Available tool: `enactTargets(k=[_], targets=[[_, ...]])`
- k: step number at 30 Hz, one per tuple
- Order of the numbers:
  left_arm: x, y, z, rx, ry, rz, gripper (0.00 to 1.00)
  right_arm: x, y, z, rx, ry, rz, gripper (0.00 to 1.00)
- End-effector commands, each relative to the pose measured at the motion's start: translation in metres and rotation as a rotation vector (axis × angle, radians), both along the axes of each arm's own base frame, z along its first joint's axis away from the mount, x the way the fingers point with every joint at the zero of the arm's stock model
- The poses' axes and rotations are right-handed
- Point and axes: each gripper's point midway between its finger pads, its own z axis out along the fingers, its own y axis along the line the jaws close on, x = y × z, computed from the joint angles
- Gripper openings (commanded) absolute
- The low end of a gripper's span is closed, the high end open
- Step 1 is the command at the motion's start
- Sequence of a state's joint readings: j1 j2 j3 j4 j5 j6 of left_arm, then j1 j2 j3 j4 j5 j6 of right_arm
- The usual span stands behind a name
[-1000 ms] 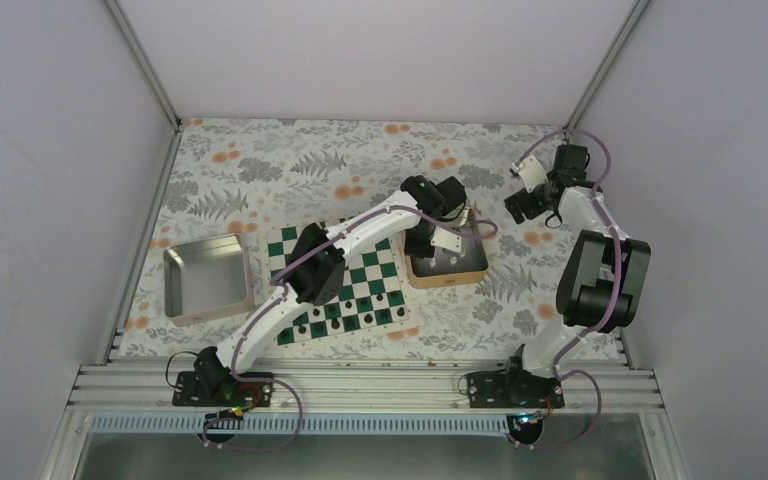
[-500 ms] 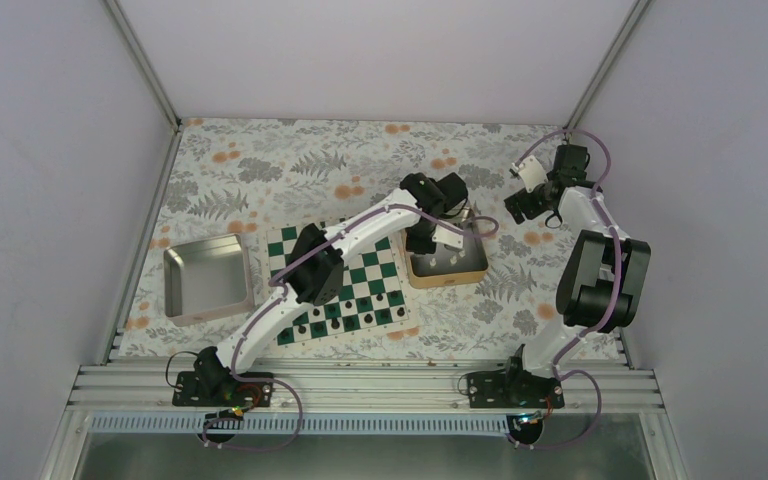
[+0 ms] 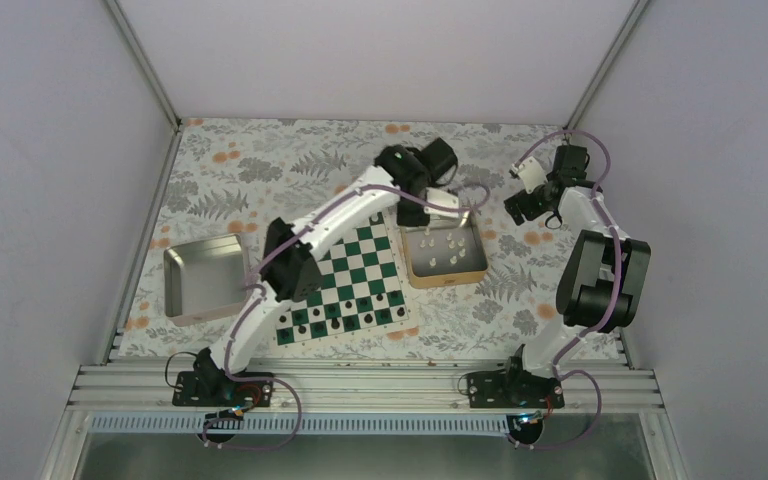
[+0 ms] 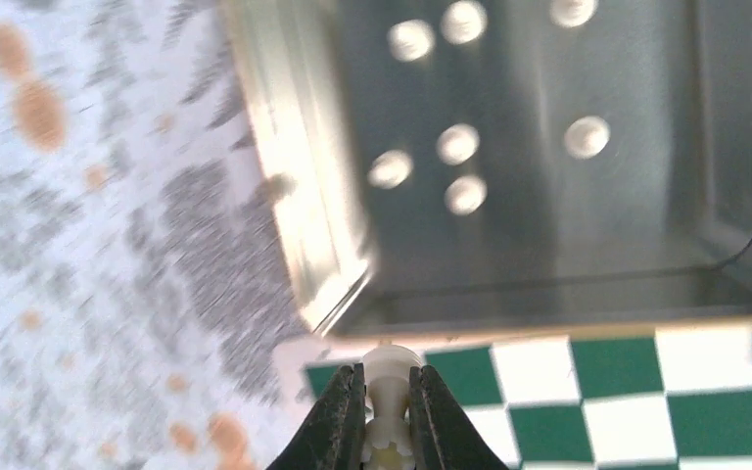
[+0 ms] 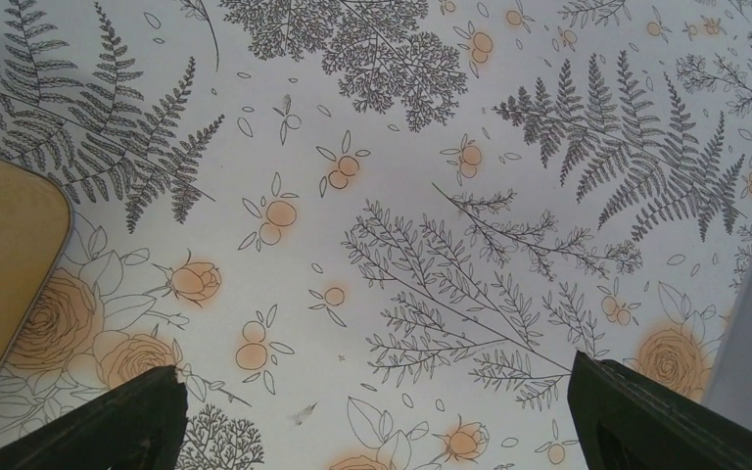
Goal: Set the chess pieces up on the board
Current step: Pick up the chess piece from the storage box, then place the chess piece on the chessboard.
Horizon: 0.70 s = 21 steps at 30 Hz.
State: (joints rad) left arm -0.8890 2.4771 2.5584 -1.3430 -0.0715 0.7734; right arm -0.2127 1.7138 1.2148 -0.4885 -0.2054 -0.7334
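Observation:
My left gripper [image 4: 387, 377] is shut on a cream chess piece [image 4: 388, 394] with a notched top, held high near the board's far corner by the tan tin. In the top view this gripper [image 3: 457, 213] hangs over the far rim of the tan tin [image 3: 446, 279]. Several white chess pieces [image 4: 458, 144] lie loose in that tin [image 4: 299, 211]. The green and white board [image 3: 358, 272] lies left of the tin, with dark pieces [image 3: 340, 318] on its near rows. My right gripper [image 5: 377, 411] stands open over bare cloth, far right [image 3: 523, 192].
A grey square tray [image 3: 207, 278] sits left of the board. The floral cloth [image 3: 260, 170] covers the table. A corner of the tan tin [image 5: 0, 274] shows left of my right gripper. White walls and metal posts close in the table.
My left gripper has risen out of the tin and swung toward its far rim with the cream piece in its grip. The loose pieces in the tin now show. The right arm has not moved.

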Motion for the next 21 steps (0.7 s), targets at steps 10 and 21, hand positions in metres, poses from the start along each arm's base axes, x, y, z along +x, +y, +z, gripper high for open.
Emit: enactTargets(k=[10,21], targets=[[0.060,0.209,0.039,-0.071,0.077,0.466,0.02,0.004,-0.002,0.005,0.007,-0.006,0.012,1.00],[0.035,0.289,-0.038,-0.002,0.109,0.628,0.02,0.005,-0.001,0.002,0.007,0.008,0.014,1.00]])
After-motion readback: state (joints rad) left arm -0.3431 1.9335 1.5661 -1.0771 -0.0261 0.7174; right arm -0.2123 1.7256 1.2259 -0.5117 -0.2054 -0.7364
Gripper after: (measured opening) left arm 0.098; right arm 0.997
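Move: My left hand holds a white chess piece about 12 cm above the table, just leaving the storage box, whose middle lies some 9 cm to its right and 3 cm back. The empty g square on the board's far rank is about 30 cm to its left, 4 cm ahead and 12 cm below; white pieces stand on f and e, roughly 4 and 8 cm to the right of g. For my idle right hand, g lies some 60 cm left and 5 cm back. I sweep my left hand about 28 cm left from the storage box along the board's far edge, past the white pieces already standing there, keeping the chess piece pinched. I arch up and forward about 8 cm at first, then ease back and sink some 11 cm towards the empty far-left squares, turning the hand about 35 degrees counter-clockwise. ##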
